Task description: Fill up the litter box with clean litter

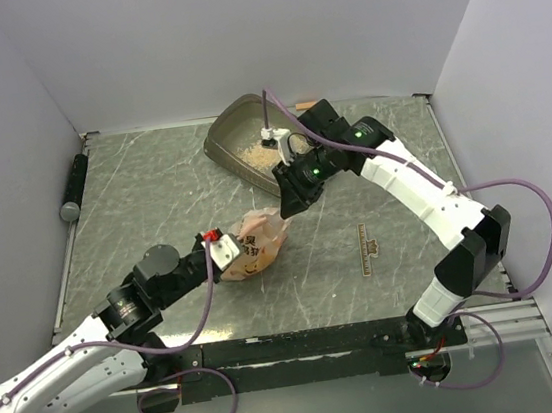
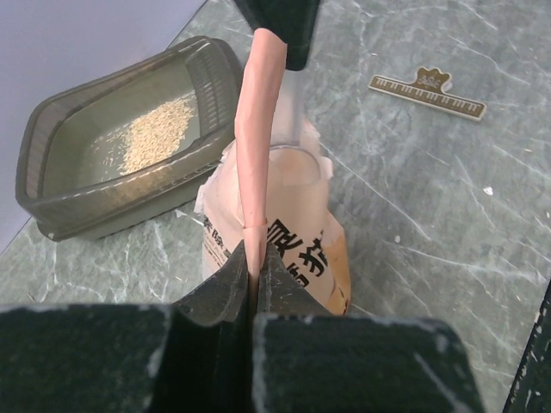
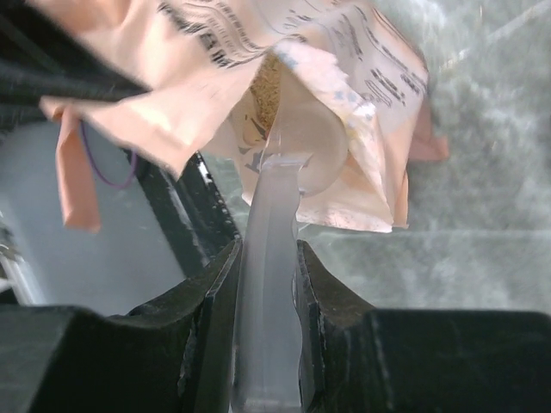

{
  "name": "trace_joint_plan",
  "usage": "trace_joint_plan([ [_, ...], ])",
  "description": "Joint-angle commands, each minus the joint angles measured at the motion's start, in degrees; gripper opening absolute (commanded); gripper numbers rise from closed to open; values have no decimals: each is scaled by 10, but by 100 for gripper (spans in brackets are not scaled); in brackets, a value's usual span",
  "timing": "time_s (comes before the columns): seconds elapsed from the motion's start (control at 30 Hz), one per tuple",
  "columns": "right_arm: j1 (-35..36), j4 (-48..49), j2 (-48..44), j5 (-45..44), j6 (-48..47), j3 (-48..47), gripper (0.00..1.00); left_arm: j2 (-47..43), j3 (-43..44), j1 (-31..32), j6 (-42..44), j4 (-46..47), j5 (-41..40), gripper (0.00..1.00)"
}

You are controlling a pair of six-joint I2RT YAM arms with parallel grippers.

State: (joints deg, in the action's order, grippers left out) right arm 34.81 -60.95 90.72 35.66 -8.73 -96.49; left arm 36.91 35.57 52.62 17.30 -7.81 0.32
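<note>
The grey-brown litter box (image 1: pixel 219 146) sits at the back of the table with a thin patch of clean litter (image 1: pixel 254 153) in it; it also shows in the left wrist view (image 2: pixel 103 215). The salmon-pink bag (image 1: pixel 258 241) stands mid-table. My left gripper (image 2: pixel 252 258) is shut on the bag's pink top edge (image 2: pixel 256 129), holding it up. My right gripper (image 3: pixel 269 249) is shut on the handle of a translucent scoop (image 3: pixel 274 215) whose bowl reaches into the bag's open mouth (image 3: pixel 344 77). Tan granules (image 3: pixel 269 86) show inside the bag.
A flat tan clip printed like piano keys (image 2: pixel 428 90) lies on the marbled table right of the bag (image 1: pixel 370 248). A dark cylinder (image 1: pixel 74 186) rests along the left edge. White walls close in the back and both sides.
</note>
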Motion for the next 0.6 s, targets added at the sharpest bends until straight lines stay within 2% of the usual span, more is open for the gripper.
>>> trace_joint_plan([
  [0.0, -13, -44, 14, -76, 86, -33, 0, -15, 5, 38, 13, 17, -24, 1],
  [0.23, -26, -52, 12, -143, 143, 19, 0, -12, 1, 51, 10, 21, -27, 1],
  [0.4, -26, 31, 6, -128, 187, 97, 0, -10, -2, 52, 6, 25, -30, 1],
  [0.57, -26, 114, 20, -103, 216, 137, 0, -10, -10, 52, 1, 34, -21, 1],
])
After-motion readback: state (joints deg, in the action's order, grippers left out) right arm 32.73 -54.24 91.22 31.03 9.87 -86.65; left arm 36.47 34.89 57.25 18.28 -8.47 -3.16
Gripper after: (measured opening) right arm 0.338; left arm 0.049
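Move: The right hand grips the clear scoop by its handle, with the bag's open mouth some 6 cm to its left, 3 cm back and 8 cm below. From that same hand the litter box is roughly 19 cm ahead, 3 cm left and 18 cm down; the small ruler clip lies about 20 cm right and 12 cm back on the table, 20 cm below. The left hand, pinching the bag's rim, has the mouth some 7 cm to its right, 3 cm ahead and 5 cm below. Still gripping the handle, the right hand works the scoop down into the bag's mouth, sinking about 5 cm; it first drifts some 2 cm to the right, then swings partly back left as it drops faster. Its wrist turns roughly 20 degrees clockwise with some tilt. The left hand keeps its pinch on the rim and eases back about 1 cm, then holds. ##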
